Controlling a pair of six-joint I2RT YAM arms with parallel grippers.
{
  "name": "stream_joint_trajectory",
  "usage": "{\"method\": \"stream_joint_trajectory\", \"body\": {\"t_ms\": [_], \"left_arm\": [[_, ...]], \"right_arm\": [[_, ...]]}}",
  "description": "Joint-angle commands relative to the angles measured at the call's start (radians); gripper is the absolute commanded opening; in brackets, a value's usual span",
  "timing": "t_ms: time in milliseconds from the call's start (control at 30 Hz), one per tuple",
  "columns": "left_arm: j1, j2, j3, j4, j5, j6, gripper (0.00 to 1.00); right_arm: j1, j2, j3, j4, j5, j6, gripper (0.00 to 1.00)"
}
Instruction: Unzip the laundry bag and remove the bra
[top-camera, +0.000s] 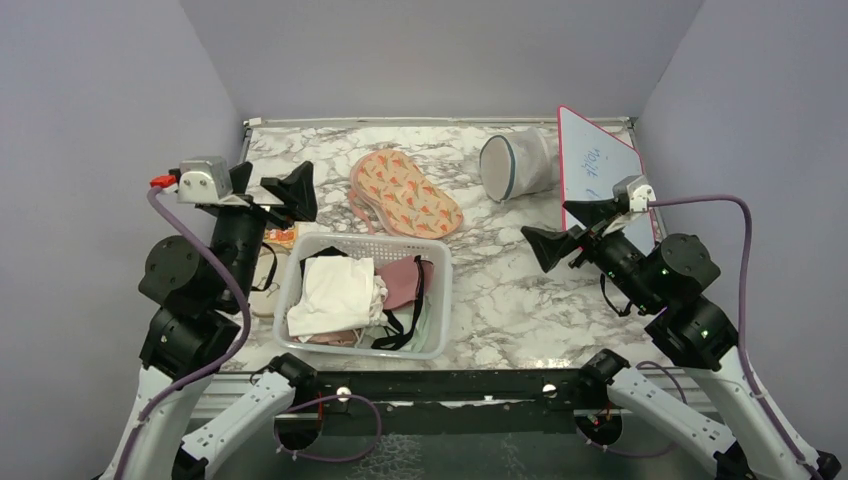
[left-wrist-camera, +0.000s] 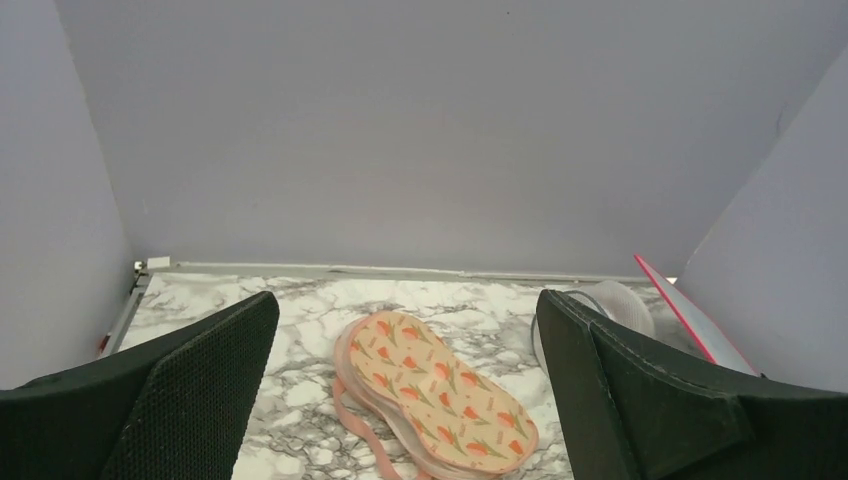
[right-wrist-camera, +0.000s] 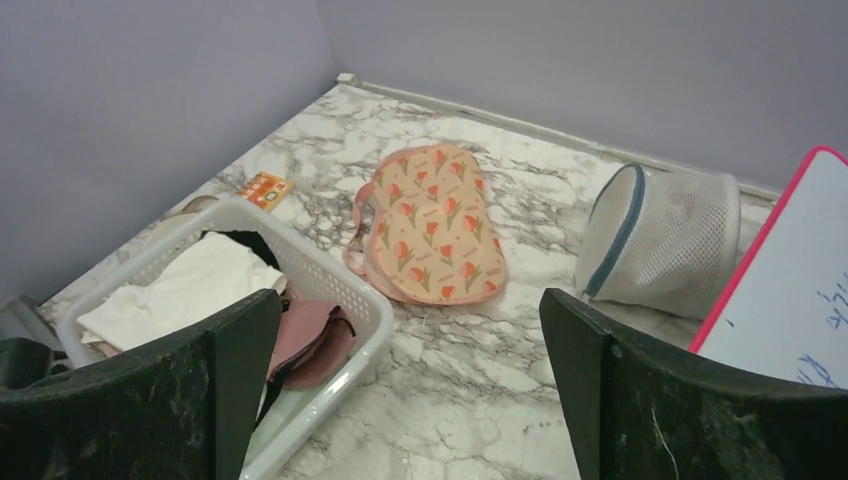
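The laundry bag (top-camera: 515, 165) is a white mesh cylinder with grey-blue piping, lying on its side at the back right of the marble table. It also shows in the right wrist view (right-wrist-camera: 660, 240), and its edge shows behind a finger in the left wrist view (left-wrist-camera: 622, 302). No dark red bra shows in any view. My left gripper (top-camera: 272, 190) is open and empty at the back left, far from the bag; it is also in the left wrist view (left-wrist-camera: 405, 300). My right gripper (top-camera: 547, 220) is open and empty, in front of the bag; it is also in the right wrist view (right-wrist-camera: 408, 300).
A white slatted basket (top-camera: 365, 238) at front left holds white cloth (top-camera: 335, 295) and a dusty pink garment with black straps (top-camera: 405, 282). A peach tulip-print pouch (top-camera: 405, 192) lies mid-table. A pink-rimmed whiteboard (top-camera: 600, 160) leans at the right. A small orange card (right-wrist-camera: 264, 187) lies behind the basket.
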Motion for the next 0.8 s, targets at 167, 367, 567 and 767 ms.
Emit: {"method": "stream_joint_trajectory", "body": {"t_ms": [167, 367, 567, 767], "left_arm": [[0.125, 0.067, -0.137, 0.181, 0.165, -0.031, 0.99], [0.171, 0.116, -0.246, 0.273, 0.258, -0.016, 0.99], [0.190, 0.178, -0.327, 0.312, 0.331, -0.027, 0.99], [0.201, 0.283, -0.315, 0.286, 0.429, -0.022, 0.99]], "right_arm": [[-0.036, -0.010, -0.072, 0.047, 0.212, 0.133, 1.00], [-0.057, -0.001, -0.081, 0.070, 0.153, 0.155, 1.00], [-0.071, 0.075, -0.060, 0.139, 0.017, 0.107, 1.00], [-0.069, 0.330, 0.065, 0.113, -0.064, 0.072, 1.00]]}}
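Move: The tulip-print laundry bag lies some 27 cm ahead of the left hand, about 14 cm to its right and roughly 42 cm below. The basket's middle is about 4 cm ahead of that hand, 6 cm to its right and 37 cm down. From the right hand, the tulip bag is some 30 cm ahead, 23 cm to the left and 30 cm below, while the white mesh bag is about 33 cm ahead, 2 cm to the right and 26 cm lower. Towards the tulip-print laundry bag the open left hand swoops down about 15 cm while reaching forward some 10 cm and drifting right, its fingers tipping down about 15 degrees. The right hand, also open, eases forward, down and right, turning clockwise, then swings back left and farther forward, about 5 cm forward overall. Neither touches anything yet. ##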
